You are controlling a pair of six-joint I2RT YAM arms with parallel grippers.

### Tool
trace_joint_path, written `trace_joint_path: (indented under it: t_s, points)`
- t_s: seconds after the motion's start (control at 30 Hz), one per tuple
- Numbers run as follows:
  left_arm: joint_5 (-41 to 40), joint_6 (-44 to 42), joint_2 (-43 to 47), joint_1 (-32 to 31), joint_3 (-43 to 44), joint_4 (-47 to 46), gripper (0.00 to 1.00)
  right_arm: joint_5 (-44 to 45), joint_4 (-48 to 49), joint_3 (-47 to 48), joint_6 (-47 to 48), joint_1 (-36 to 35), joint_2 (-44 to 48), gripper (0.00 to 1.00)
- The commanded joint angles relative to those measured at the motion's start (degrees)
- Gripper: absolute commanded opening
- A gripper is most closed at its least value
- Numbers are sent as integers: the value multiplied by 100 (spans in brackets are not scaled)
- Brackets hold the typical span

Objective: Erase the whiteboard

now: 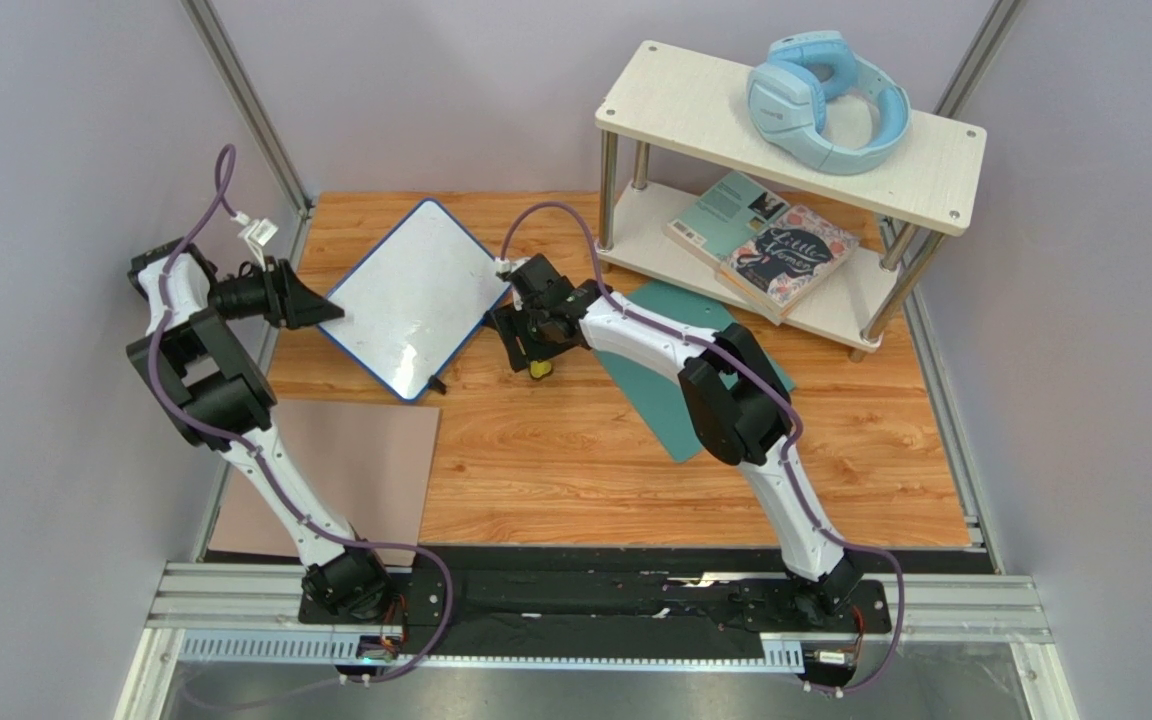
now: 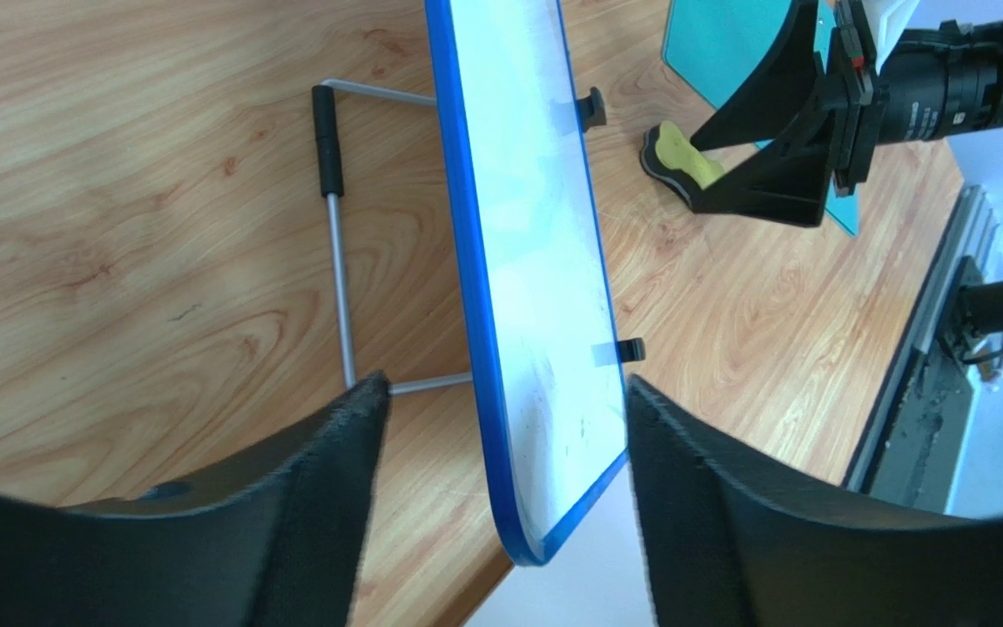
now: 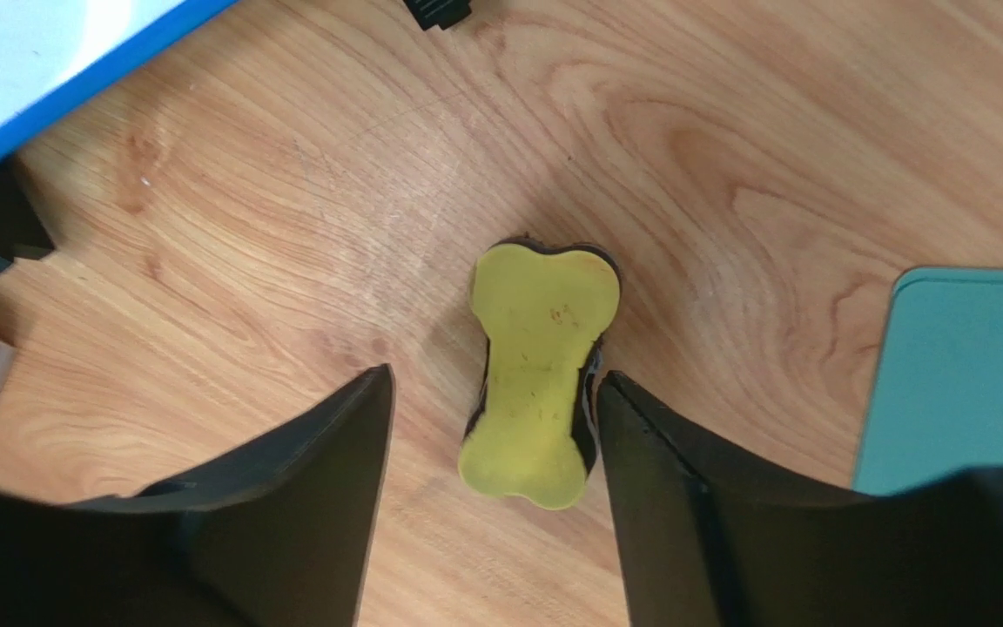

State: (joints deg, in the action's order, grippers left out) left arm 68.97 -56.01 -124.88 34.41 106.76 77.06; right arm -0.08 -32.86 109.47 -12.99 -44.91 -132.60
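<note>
The whiteboard (image 1: pixel 414 294) with a blue rim stands tilted on its wire stand at the back left of the wooden table; its face looks wiped, with faint specks. My left gripper (image 1: pixel 330 309) is open at its left corner; in the left wrist view the board's corner (image 2: pixel 540 392) sits between the fingers without touching them. A yellow bone-shaped eraser (image 3: pixel 540 369) with a black base lies on the table. My right gripper (image 1: pixel 533 360) is open just above it, one finger on either side. The eraser also shows in the left wrist view (image 2: pixel 680 160).
A teal flat sheet (image 1: pixel 672 402) lies under the right arm. A brownish-pink mat (image 1: pixel 387 458) lies at the front left. A white two-level shelf (image 1: pixel 657 105) at the back right carries blue headphones (image 1: pixel 826 102) and books (image 1: pixel 763 240).
</note>
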Motion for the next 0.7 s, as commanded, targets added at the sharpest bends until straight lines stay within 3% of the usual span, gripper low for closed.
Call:
trace_joint_path:
  t_s: [0.0,0.07,0.1,0.17,0.27,0.43,0.5,0.67]
  points:
    - [345,-472,631,276,-15,1910,76,-388,95,110,-54,61,128,72]
    - [433,-324,728,381,3,1805,79,-397,201,-13,-63,70,216,89]
    - [468,-262,746,417,3,1717,80,-388,288,-66,-89,61,286,90]
    - [503,-42,825,487,3,1576,99,-353,298,-136,-124,61,339,95]
    - [547,317,1018,680,-137,1208,99,-256,315,-242,-168,61,436,99]
    - [372,1781,1780,1250,-1147,-662,99,242,456,-514,-326,61,752,100]
    - [74,2198,2063,1401,-1638,-1548,99,376,482,-628,-423,61,901,100]
    - [-742,2788,3170,1744,-2439,-2510,99,675,596,-962,-607,61,1297,100]
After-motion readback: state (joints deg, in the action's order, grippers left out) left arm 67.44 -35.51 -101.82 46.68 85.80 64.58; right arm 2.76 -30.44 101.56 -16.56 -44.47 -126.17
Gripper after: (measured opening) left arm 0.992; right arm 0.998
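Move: The left fingers still straddle the raised near-left corner of the whiteboard; the board's middle lies some 7 cm ahead, 11 cm right and 6 cm below. A brown sheet is centred about 18 cm behind that hand, 13 cm below. The right hand sits just above the already released eraser, about 2 cm ahead and 2 cm below; from this hand the whiteboard is 8 cm ahead and 16 cm left, the teal mat 2 cm ahead and 21 cm right. Up first, by about 5 cm, the left hand slides off the whiteboard's corner as its fingers spread fully, then pulls back some 7 cm and a little left, turning counter-clockwise about 20 degrees. The right hand opens its fingers the rest of the way around the eraser, almost in place, then eases right and starts to rise. ##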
